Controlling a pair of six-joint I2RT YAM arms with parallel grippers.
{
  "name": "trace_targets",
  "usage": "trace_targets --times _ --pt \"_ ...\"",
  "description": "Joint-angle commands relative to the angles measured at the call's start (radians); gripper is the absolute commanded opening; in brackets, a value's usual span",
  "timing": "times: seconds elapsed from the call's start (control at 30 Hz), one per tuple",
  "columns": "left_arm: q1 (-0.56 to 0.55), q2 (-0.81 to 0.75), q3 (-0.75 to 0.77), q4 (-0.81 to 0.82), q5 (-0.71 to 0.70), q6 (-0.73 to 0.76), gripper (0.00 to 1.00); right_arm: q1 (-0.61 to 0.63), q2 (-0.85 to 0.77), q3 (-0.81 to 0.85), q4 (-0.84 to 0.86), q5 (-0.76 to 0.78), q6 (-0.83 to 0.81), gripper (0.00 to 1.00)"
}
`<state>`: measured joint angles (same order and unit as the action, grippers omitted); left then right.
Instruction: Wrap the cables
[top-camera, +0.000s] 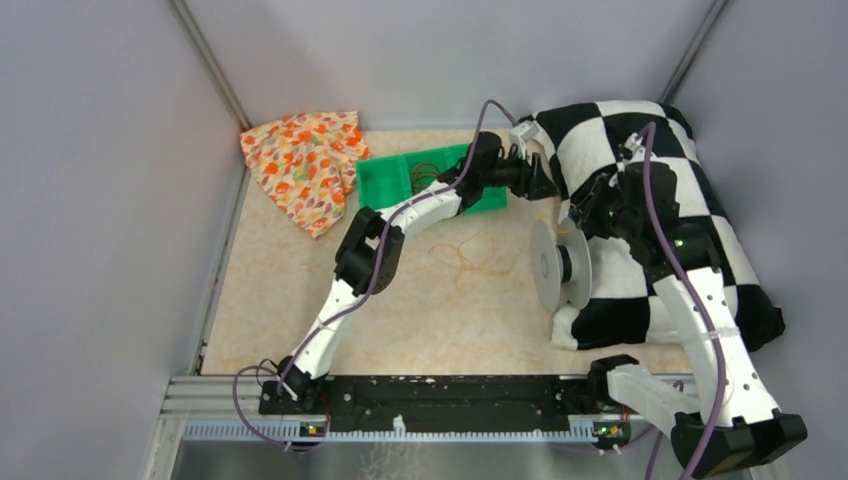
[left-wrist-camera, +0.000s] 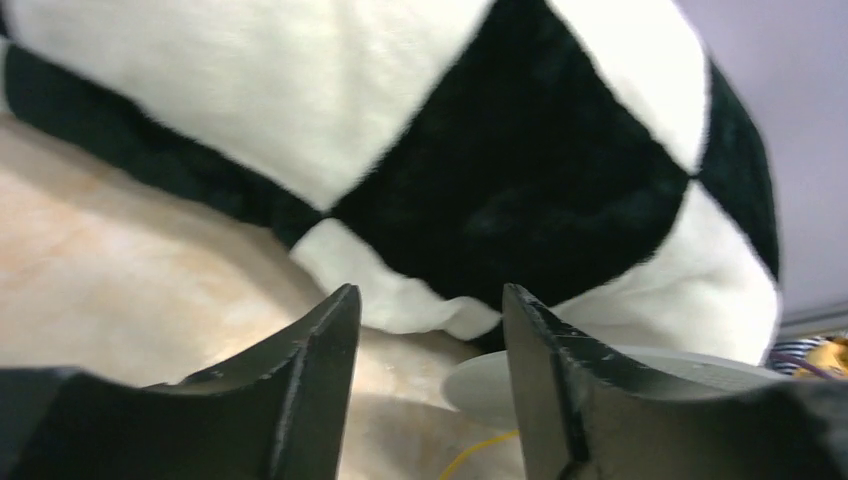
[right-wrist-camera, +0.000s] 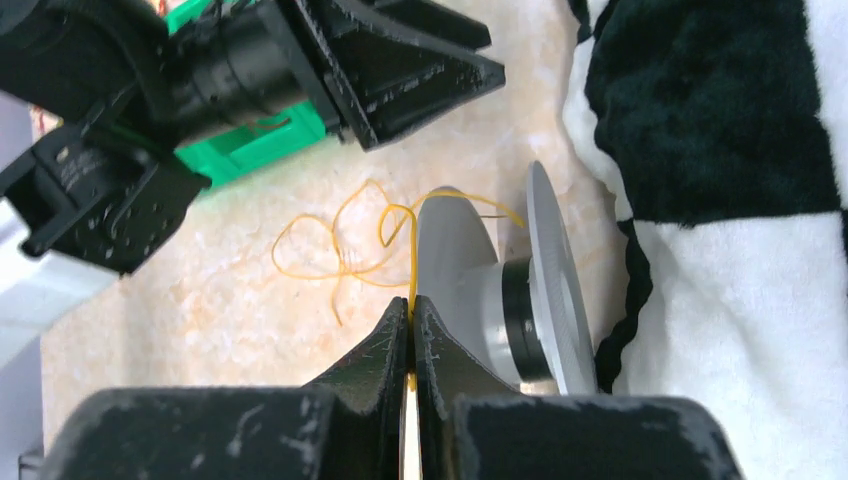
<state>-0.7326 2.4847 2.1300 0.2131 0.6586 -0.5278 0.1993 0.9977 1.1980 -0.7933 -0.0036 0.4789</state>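
The cable, a thin yellow-orange wire (right-wrist-camera: 340, 252), lies in loose loops on the beige tabletop left of the grey round spool (right-wrist-camera: 545, 275). One strand rises from the loops into my right gripper (right-wrist-camera: 411, 305), which is shut on it just beside the spool's near flange. In the top view the loops of wire (top-camera: 470, 257) and the spool (top-camera: 558, 266) sit mid-table, with my right gripper (top-camera: 580, 217) above the spool. My left gripper (left-wrist-camera: 430, 300) stands open with nothing between its fingers, facing the checkered pillow; a bit of wire (left-wrist-camera: 480, 450) shows below it. From above, the left gripper (top-camera: 538, 178) hovers behind the spool.
A black-and-white checkered pillow (top-camera: 680, 200) fills the right side, and the spool leans against it. A green tray (top-camera: 400, 180) sits at the back under the left arm. A floral cloth (top-camera: 305, 165) lies at the back left. Grey walls enclose the table.
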Motion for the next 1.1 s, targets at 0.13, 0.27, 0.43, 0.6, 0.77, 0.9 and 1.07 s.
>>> trace_targets --times 0.13,0.27,0.43,0.6,0.77,0.9,1.07 --pt "0.027 -0.168 -0.011 -0.052 -0.095 0.075 0.74 0.004 -0.03 -0.007 -0.135 -0.077 -0.093 0.0" --pt "0.033 -0.251 -0.044 -0.075 -0.146 0.089 0.77 0.004 -0.028 0.006 -0.17 -0.049 -0.108 0.0" --pt "0.032 -0.359 -0.128 -0.122 -0.179 0.102 0.79 0.003 -0.042 0.023 -0.22 0.045 -0.106 0.0" --pt "0.02 -0.491 -0.299 -0.143 -0.188 0.07 0.79 0.003 -0.052 0.045 -0.271 0.108 -0.128 0.0" --pt "-0.033 -0.601 -0.481 -0.119 -0.252 0.089 0.79 0.005 -0.044 0.052 -0.276 0.116 -0.154 0.0" --pt "-0.044 -0.617 -0.519 -0.195 -0.283 0.158 0.79 0.005 -0.034 0.065 -0.278 0.159 -0.179 0.0" --pt "-0.044 -0.637 -0.559 -0.202 -0.293 0.162 0.79 0.005 -0.024 0.044 -0.253 0.178 -0.216 0.0"
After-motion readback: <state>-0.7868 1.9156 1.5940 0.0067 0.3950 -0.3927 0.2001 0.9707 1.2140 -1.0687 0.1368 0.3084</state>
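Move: The right hand, shut on the yellow cable's end, is above the grey spool: the spool's middle lies about level with it fore and aft, 3 cm to its right and some 16 cm below. From the same hand, the loose cable coils lie about 7 cm ahead and 17 cm left on the table, and the checkered cushion's middle 14 cm ahead and 21 cm right. From the left hand, empty and half open, the spool is roughly 11 cm back, 4 cm right and 8 cm below. Keeping its pinch on the yellow cable end, the right hand draws back about 5 cm and sinks close to 4 cm over the near part of the spool, then shifts some 4 cm right towards the cushion-side flange, its left side dipping about 15 degrees and its fingers tipping further down. The empty left hand opens wider, briefly edges forward, rises clear and swings left and back, then sinks again, ending farther left, back and higher than it began, with the spool to its right. ##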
